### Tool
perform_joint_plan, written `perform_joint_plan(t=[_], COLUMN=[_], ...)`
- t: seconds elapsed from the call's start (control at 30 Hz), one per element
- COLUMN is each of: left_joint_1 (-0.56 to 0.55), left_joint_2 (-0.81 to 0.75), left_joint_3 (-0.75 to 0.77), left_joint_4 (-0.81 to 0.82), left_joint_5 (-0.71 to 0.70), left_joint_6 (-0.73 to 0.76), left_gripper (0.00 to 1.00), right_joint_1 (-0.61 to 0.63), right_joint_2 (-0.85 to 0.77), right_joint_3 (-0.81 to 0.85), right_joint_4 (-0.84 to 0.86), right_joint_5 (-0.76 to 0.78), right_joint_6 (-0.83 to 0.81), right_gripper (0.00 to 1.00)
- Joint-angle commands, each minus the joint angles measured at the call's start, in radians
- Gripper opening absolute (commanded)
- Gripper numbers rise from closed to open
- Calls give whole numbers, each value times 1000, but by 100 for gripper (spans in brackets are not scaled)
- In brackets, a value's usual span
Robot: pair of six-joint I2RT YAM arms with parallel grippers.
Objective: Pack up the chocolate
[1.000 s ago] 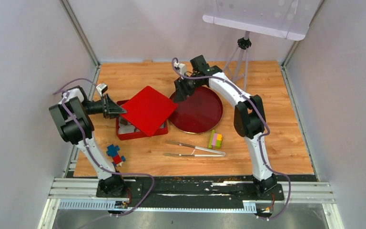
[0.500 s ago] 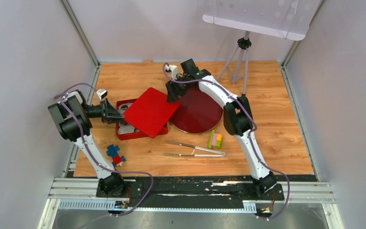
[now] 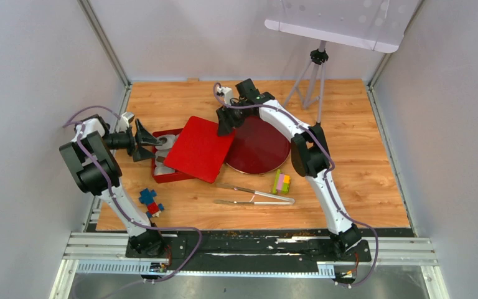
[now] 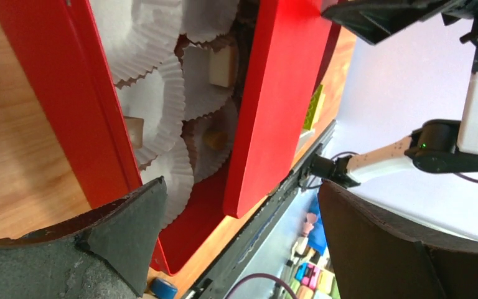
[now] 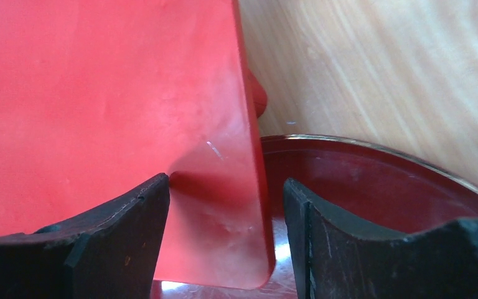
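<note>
The chocolate (image 4: 223,65) lies in white paper cups inside the red box (image 3: 159,175); a cream piece and a tan piece (image 4: 215,138) show in the left wrist view. A flat red lid (image 3: 200,149) lies tilted over the box, and its right side rests on the dark red plate (image 3: 267,149). My left gripper (image 3: 149,143) hangs open at the box's left rim and touches nothing (image 4: 239,194). My right gripper (image 3: 225,121) is open at the lid's far right corner. That corner lies between its fingers (image 5: 225,187), one of which touches the lid's top.
Metal tongs (image 3: 255,196) lie in front of the plate. A stack of coloured blocks (image 3: 281,182) sits behind their right end. More blocks (image 3: 150,202) sit near the left arm's base. A tripod (image 3: 314,68) stands at the back right.
My left gripper has opened, let go of the lid's left edge and drawn back left. The lid has sunk lower over the box. My right gripper came left to the lid's corner.
</note>
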Motion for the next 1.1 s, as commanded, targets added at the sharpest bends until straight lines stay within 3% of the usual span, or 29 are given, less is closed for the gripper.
perform_joint_plan(t=[0.0, 0.27, 0.43, 0.5, 0.6, 0.73, 0.83, 1.07], left_joint_1=[12, 10, 10, 8, 10, 8, -48, -136], left_joint_2=[-76, -445, -786, -752, -666, -690, -688, -766], left_joint_3=[2, -234, -420, -417, -432, -483, -414, -440], left_joint_4=[162, 411, 619, 568, 493, 573, 377, 203], left_joint_5=[-110, -402, -428, -466, -467, -425, -576, -628], left_joint_6=[-89, -238, -405, -524, -507, -560, -505, -512], left_gripper=[100, 100, 100, 100, 100, 88, 76, 75], right_joint_1=[14, 19, 23, 23, 33, 46, 52, 51], right_joint_2=[-75, -94, -135, -151, -171, -201, -226, -204], right_joint_3=[-48, -59, -105, -122, -135, -169, -212, -220], right_joint_4=[19, 16, 8, 10, 8, 2, 0, -10], right_joint_5=[-68, -31, -13, -8, 15, 36, 34, 39], right_joint_6=[63, 99, 109, 119, 139, 157, 169, 169], right_gripper=[66, 64, 64, 64, 63, 63, 63, 62])
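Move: The left hand, open and empty, has the red lid's middle about 15 cm to its right, level ahead and slightly lower; the box's middle is some 10 cm to the right, 1 cm back and 5 cm down, and the blue-red blocks about 17 cm back, 2 cm left and 9 cm down. From the right hand, at the lid's far right corner, the box's middle is roughly 14 cm left, 9 cm back and 4 cm down, the lid's middle 8 cm left and 7 cm back, and the plate's 9 cm right, 6 cm back and 5 cm down. The left hand backs off about 6 cm towards the robot with a hop, rising some 6 cm while edging left and sinking again by about 5 cm, as its wrist tips the fingers some 30 degrees more steeply down and swings counter-clockwise; it ends beside the lid's left corner with the fingers about a quarter closed, no grip to be seen yet. The right hand meanwhile keeps the lid's right corner between its part-open fingers and draws it back about 5 cm, the far finger against the far edge, rising slightly towards the end. ##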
